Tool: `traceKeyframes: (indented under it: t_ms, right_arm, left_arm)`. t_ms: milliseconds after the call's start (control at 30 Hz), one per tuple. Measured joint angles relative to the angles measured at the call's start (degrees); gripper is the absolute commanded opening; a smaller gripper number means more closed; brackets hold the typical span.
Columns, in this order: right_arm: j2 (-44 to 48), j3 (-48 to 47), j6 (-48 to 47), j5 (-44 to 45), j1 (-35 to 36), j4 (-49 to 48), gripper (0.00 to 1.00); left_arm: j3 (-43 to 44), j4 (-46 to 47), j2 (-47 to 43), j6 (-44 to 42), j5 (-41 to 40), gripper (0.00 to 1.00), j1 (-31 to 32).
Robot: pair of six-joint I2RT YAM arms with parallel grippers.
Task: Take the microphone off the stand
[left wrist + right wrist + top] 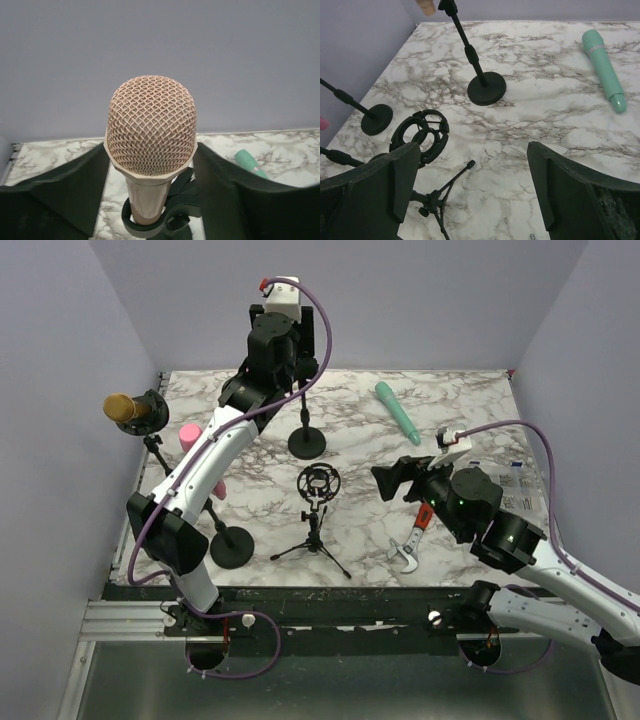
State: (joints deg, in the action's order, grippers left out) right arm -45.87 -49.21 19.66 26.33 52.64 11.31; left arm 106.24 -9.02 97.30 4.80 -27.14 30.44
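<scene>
A beige microphone (150,130) with a mesh head stands upright in the black clip (175,210) of a round-based stand (306,443), which also shows in the right wrist view (486,89). My left gripper (151,150) is open, with one finger on each side of the microphone's head. In the top view the left gripper (277,345) hides the microphone. My right gripper (393,480) is open and empty above the table right of centre; it also shows in its own wrist view (472,155).
A green microphone (398,410) lies at the back right. A tripod with a shock mount (318,485) stands at centre. Two more stands at left hold a gold microphone (125,408) and a pink one (188,435). A wrench (410,545) lies near the front.
</scene>
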Motion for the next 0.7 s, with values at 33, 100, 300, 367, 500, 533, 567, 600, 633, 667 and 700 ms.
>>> traceKeyframes:
  t_ms: [33, 100, 300, 367, 500, 533, 567, 600, 633, 667, 700]
  right_arm:
    - [-0.2, 0.0, 0.0, -0.02, 0.0, 0.17, 0.96]
    - [-0.66, 0.0, -0.2, -0.15, 0.0, 0.15, 0.96]
    - [-10.8, -3.52, -1.6, -1.86, 0.0, 0.33, 0.96]
    - [-14.69, -5.77, -2.67, -3.61, -0.46, 0.28, 0.96]
    - [-20.2, -10.8, -4.79, -9.09, -2.69, -0.24, 0.9]
    - [-21.4, -12.15, -5.11, -10.6, -3.58, -0.61, 0.9]
    - [-22.58, -13.57, -5.38, -12.04, -4.48, -1.05, 0.91]
    - [-23.8, -14.91, -5.7, -13.77, -5.31, -1.53, 0.91]
    - [-24.94, -16.11, -5.92, -15.5, -6.05, -2.12, 0.91]
    - [-25.97, -17.14, -6.21, -17.14, -6.67, -2.62, 0.92]
    - [-27.04, -18.14, -6.4, -18.6, -7.17, -2.97, 0.92]
  left_arm:
    - [-0.2, 0.37, 0.0, -0.44, 0.26, 0.46, -0.02]
    - [-0.55, 1.11, -0.02, -0.72, 1.11, 0.32, -0.17]
    - [-4.24, 3.17, -2.4, -1.68, 5.51, 0.0, -0.72]
    - [-5.75, 3.1, -3.87, -1.86, 6.91, 0.0, -0.87]
    - [-9.7, 1.92, -8.46, -2.25, 10.6, 0.0, -0.96]
    - [-10.56, 1.03, -9.79, -2.27, 11.72, 0.0, -0.96]
    - [-11.17, 0.44, -10.62, -2.27, 12.61, 0.0, -0.96]
    - [-12.24, 0.04, -11.93, -2.43, 13.84, 0.0, -0.96]
    - [-13.18, -0.13, -12.98, -2.58, 14.8, 0.0, -0.96]
    - [-13.99, -0.39, -13.88, -2.69, 15.43, 0.0, -0.96]
    - [-14.84, -0.63, -14.82, -2.89, 16.15, 0.0, -0.96]
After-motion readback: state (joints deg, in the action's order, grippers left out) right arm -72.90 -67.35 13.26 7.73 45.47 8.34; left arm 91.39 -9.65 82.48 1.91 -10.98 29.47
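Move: The beige microphone stands upright in its stand's clip, already between the left hand's closing fingers, its middle about 4 cm below them. The stand's foot is roughly 35 cm below that hand, 4 cm to its right and 1 cm ahead; the green microphone lies 28 cm right, 9 cm ahead on the table. From the right hand, the stand's pole is about 27 cm ahead, 16 cm left and 7 cm lower, with the tripod 4 cm ahead, 13 cm left and 10 cm lower. The left fingers finish closing on the beige microphone's upper handle just under its head, then keep their grip as the hand draws level back towards the robot by about 6.5 cm, turning some 15 degrees clockwise. Meanwhile the open right hand heads left and forward towards the stand's pole, about 11 cm in all, first dipping some 3.5 cm and then coming back up nearly as much while turning about 10 degrees counter-clockwise, touching nothing by the end. ##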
